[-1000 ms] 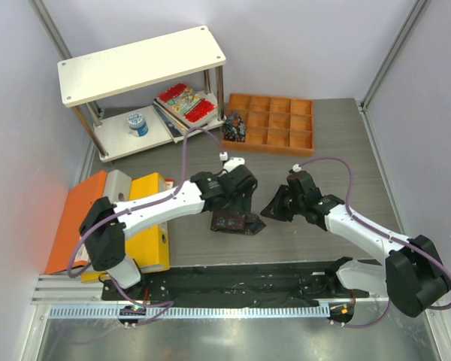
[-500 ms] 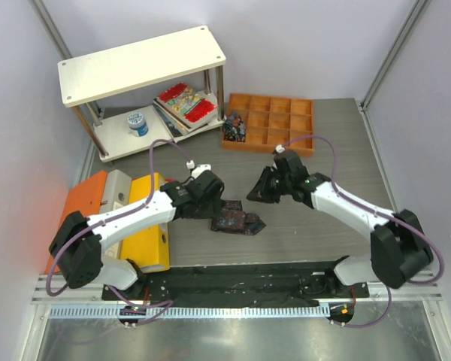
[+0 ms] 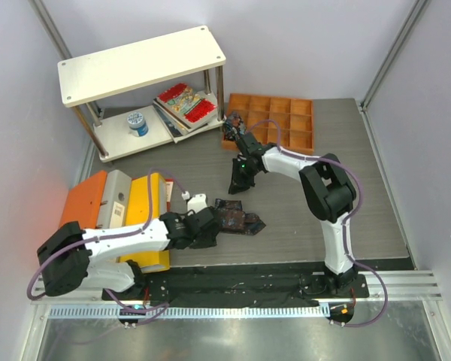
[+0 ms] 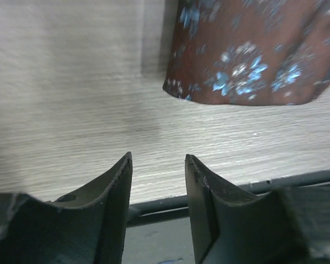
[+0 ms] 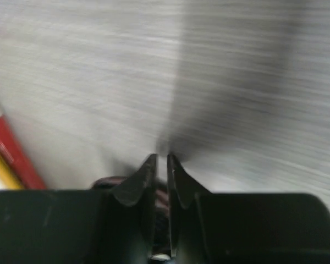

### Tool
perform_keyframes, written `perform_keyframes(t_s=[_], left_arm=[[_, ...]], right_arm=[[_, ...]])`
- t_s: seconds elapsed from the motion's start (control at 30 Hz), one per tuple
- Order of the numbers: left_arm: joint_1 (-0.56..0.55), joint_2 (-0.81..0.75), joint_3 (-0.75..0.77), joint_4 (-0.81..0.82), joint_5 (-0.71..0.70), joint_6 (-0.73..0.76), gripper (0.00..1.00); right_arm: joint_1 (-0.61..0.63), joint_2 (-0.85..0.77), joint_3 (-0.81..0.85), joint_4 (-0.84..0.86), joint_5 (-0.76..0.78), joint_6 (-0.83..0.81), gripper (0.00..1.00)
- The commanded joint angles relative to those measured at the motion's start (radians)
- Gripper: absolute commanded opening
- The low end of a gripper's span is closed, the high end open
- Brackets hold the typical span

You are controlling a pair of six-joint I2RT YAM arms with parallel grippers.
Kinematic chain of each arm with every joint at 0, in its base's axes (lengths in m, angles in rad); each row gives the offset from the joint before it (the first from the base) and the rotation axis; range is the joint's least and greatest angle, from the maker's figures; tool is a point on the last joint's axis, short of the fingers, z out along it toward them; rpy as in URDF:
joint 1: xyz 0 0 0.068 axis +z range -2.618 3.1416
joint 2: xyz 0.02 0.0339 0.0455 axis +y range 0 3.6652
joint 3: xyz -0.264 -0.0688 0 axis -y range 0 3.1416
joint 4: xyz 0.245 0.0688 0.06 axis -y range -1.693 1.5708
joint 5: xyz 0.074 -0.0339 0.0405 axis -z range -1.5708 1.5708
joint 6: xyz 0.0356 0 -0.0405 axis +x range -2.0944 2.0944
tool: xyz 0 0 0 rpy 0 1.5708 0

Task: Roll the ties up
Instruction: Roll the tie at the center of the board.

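Observation:
A dark maroon tie with blue flowers (image 3: pixel 239 220) lies folded on the grey table in front of the arms. It fills the upper right of the left wrist view (image 4: pixel 247 60). My left gripper (image 3: pixel 210 229) is open and empty just left of it, low over the table (image 4: pixel 157 157). My right gripper (image 3: pixel 235 186) reaches far left, between the tie and the orange tray (image 3: pixel 270 150). Its jaws (image 5: pixel 161 157) are almost closed, with dark maroon cloth low between them. A dark rolled bundle (image 3: pixel 234 124) sits in the tray's left compartment.
A white two-level shelf (image 3: pixel 143 64) stands at the back left with books (image 3: pixel 184 101) and a blue spool (image 3: pixel 137 122). Orange (image 3: pixel 79 218) and yellow (image 3: pixel 152 218) binders lie at the left. A black rail runs along the near edge.
My left gripper drew back to the left and nearer. My right gripper swung left and away, towards the tray's near left corner.

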Motion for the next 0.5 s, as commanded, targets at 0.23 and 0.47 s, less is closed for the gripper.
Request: perform_keyframes(t_s=[0.23, 0.47], left_arm=[[-0.038, 0.228, 0.003, 0.226, -0.041, -0.119, 0.41], [-0.024, 0.348, 0.093, 0.171, -0.082, -0.134, 0.39]], right_arm=[[0.094, 0.061, 0.039, -0.075, 0.01, -0.07, 0.17], [0.105, -0.052, -0.125, -0.022, 0.025, -0.032, 0.15]])
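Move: The folded tie's bundle lies about 6 cm ahead of the left hand, 8 cm to its right and 4 cm below. From the right hand the same bundle is some 8 cm back towards the base, level sideways and roughly 2 cm lower. The compartment tray stands about 20 cm ahead of the right hand and 9 cm to its right, with the rolled tie in its near-left part straight ahead, some 19 cm out. The left hand, fingers still about half open, first drops some 3 cm to near the board, then sweeps low about 4 cm to the right and 3 cm forward, bringing its fingertips up to the folded tie's near edge. Meanwhile the right hand, fingers nearly shut throughout, skims low over the board beyond the tie, first going about 3.5 cm left and turning slightly counter-clockwise, then drawing back about 3 cm towards the tie's far edge. ##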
